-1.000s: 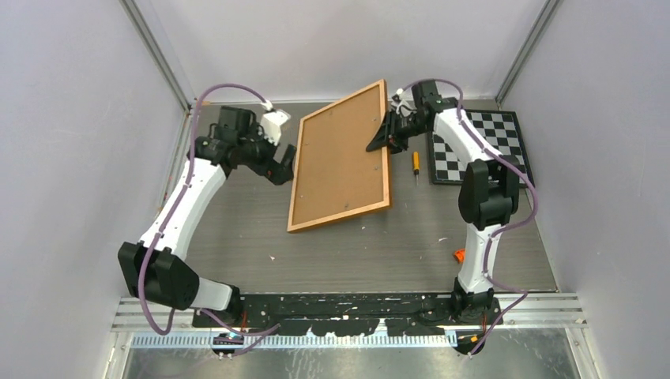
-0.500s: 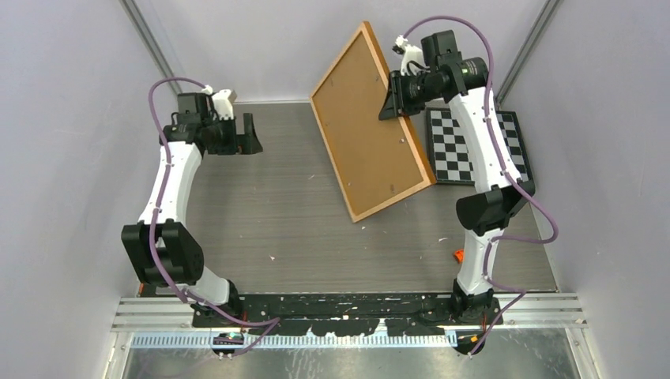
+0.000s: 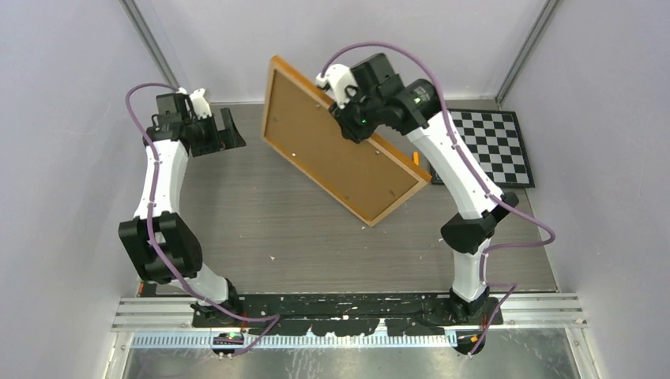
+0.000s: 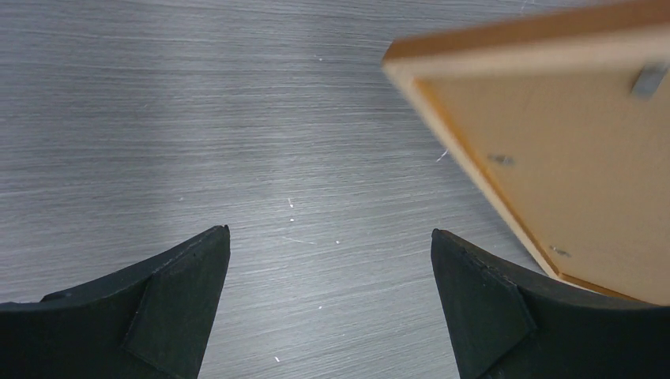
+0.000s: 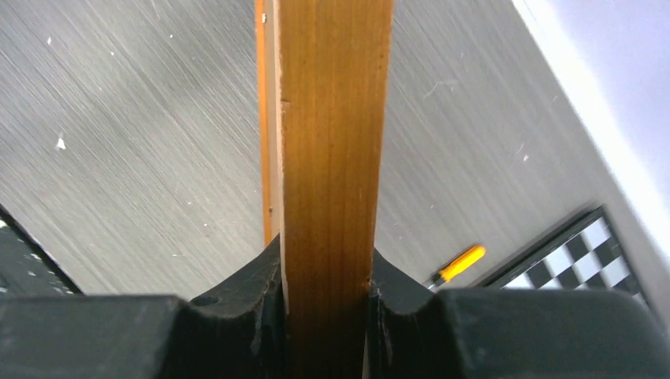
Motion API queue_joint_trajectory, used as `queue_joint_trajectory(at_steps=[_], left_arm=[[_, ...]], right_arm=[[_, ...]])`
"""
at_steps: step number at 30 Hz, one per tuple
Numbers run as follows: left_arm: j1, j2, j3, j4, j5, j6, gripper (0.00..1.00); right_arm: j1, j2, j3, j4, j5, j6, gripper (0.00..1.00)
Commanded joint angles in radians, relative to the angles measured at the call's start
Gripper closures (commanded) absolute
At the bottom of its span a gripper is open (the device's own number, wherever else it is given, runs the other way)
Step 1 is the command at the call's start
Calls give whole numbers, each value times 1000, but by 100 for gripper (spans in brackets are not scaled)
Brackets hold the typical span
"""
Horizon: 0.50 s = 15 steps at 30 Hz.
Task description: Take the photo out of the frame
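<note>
The frame hangs tilted above the table with its plain brown fibreboard back toward the top camera. My right gripper is shut on its far long edge. In the right wrist view the wooden edge of the frame runs straight up between the jaws of my right gripper, which press on both its sides. The photo is hidden behind the backing. My left gripper stands open at the far left, apart from the frame. The left wrist view shows my left gripper with only table between its fingers, and a corner of the frame at the upper right.
A black-and-white checkerboard lies at the back right, also seen as the checkerboard under the right wrist. A small orange-handled screwdriver lies beside it. An orange scrap sits near the right arm's base. Walls close in on three sides.
My right arm has lifted the frame off the table and swung it up and leftward, turning it. My left arm has drawn back to the far left, still open.
</note>
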Motion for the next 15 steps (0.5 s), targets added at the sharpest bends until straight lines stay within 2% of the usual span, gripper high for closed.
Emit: queue_joint_trajectory(at_steps=[1,7,11,15], left_arm=[[43,8,56,39,25,-26,0],[148,31,87,61,15,-85,0],[214,57,106,69,33,-128,0],[244,74,114,78,45,-140,0]], right_arm=[[83,25,-9,176,243,-277,100],[143,62,-33,281,344,-432,100],[165,71,-38,345,344,-471,99],[177,10,-257,529,333,-519,99]])
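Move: The right hand already holds the raised frame by the middle of its upper long edge, with the frame's middle some 12 cm below and about 3 cm left. On the table about 33 cm below this hand, the screwdriver lies some 6 cm ahead and 13 cm right, the chessboard about 10 cm ahead and 30 cm right. From the empty left hand the frame's middle is some 25 cm right, 3 cm back, roughly level in height. Right hand swings the pinched frame left, then forward-down about 5 cm, turning some 30 degrees; left hand retreats leftward. ##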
